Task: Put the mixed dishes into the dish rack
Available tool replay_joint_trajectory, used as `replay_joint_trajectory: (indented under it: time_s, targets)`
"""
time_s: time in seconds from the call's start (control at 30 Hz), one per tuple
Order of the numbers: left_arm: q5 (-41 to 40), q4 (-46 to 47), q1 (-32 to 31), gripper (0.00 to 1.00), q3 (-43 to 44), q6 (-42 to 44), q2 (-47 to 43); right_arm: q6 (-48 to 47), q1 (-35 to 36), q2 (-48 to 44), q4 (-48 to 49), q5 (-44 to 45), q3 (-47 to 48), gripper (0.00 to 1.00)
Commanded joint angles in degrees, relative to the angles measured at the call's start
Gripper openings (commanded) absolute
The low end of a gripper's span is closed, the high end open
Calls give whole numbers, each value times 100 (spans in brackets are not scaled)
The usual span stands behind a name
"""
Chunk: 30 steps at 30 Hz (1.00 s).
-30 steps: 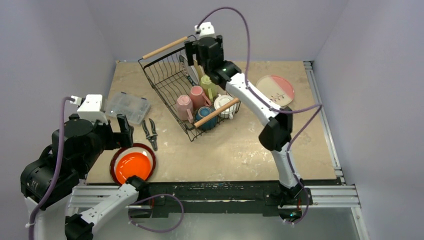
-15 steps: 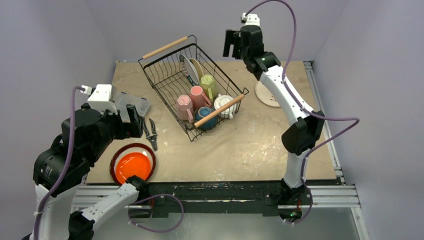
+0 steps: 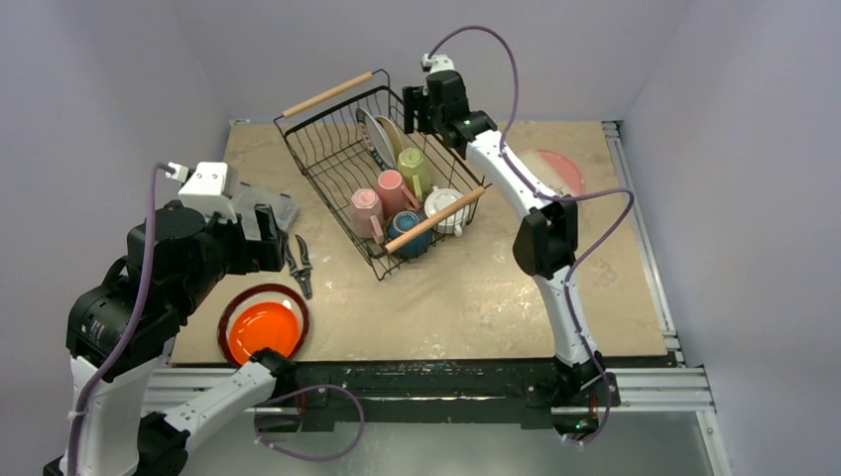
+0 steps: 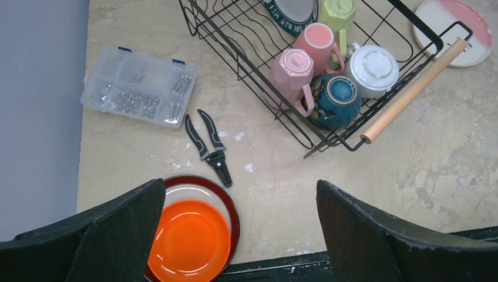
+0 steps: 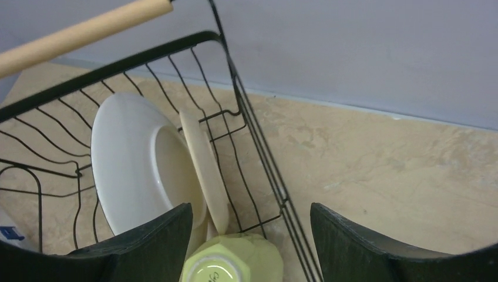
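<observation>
The dish rack (image 3: 327, 164) stands at the table's far middle. It holds two pink mugs (image 3: 365, 210), a yellow-green mug (image 3: 413, 164), a teal bowl (image 3: 407, 230), a white two-handled cup (image 3: 443, 208) and upright plates (image 3: 375, 137). My right gripper (image 3: 424, 102) hovers open over the rack's far corner; in its wrist view the gripper (image 5: 251, 208) is above the white plate (image 5: 129, 164) and the yellow-green mug (image 5: 235, 261), holding nothing. My left gripper (image 4: 239, 185) hangs open high above the orange plate (image 4: 191, 241), which lies on the dark red-rimmed plate (image 4: 233, 202). The pink-white plate (image 4: 452, 29) lies flat at the far right.
Black pliers (image 4: 208, 147) lie between the rack and the stacked plates. A clear plastic box of small parts (image 4: 138, 88) sits at the far left. Walls close in the table on three sides, and a metal rail (image 3: 446, 382) runs along the front edge.
My right arm rose away to the right, then swung back left over the rack's far corner, its jaws somewhat narrower. My left gripper lifted and shifted slightly right, still open.
</observation>
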Motion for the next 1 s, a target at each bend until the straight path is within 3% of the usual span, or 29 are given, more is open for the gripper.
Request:
replay_joint_trajectory:
  time_s: [0.0, 0.5, 0.97]
  targets:
    - [10, -106, 29, 100, 166, -67, 33, -170, 274, 277, 398, -131, 528, 73]
    - [-191, -360, 32, 100, 153, -66, -105, -422, 527, 1218, 1097, 325, 918, 55]
    - [-218, -268, 30, 100, 145, 129, -29, -594, 535, 1360, 1251, 427, 976, 48]
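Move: Over the rack's right rim, the open right hand has the small cream plate about 7 cm to its left, 2 cm ahead and some 12 cm below. The teal-rimmed plate leans 3 cm farther left of that plate, level with it; the green mug sits about 4 cm back and 2 cm left of the hand, the nearer pink mug 8 cm back and 6 cm left, both some 14 cm down. From the left hand the cream plate is about 42 cm ahead, 21 cm right, 25 cm below. Sweeping left and sinking together, about 7 cm each way, the right hand comes in over the rack's right rim towards the standing cream plate, then eases a little forward. The fingers narrow from about three quarters open to half, straddling the plate's upper rim, the left finger reaching in between the two plates beside the teal-rimmed plate's back; a grip on the cream plate can't be seen. ##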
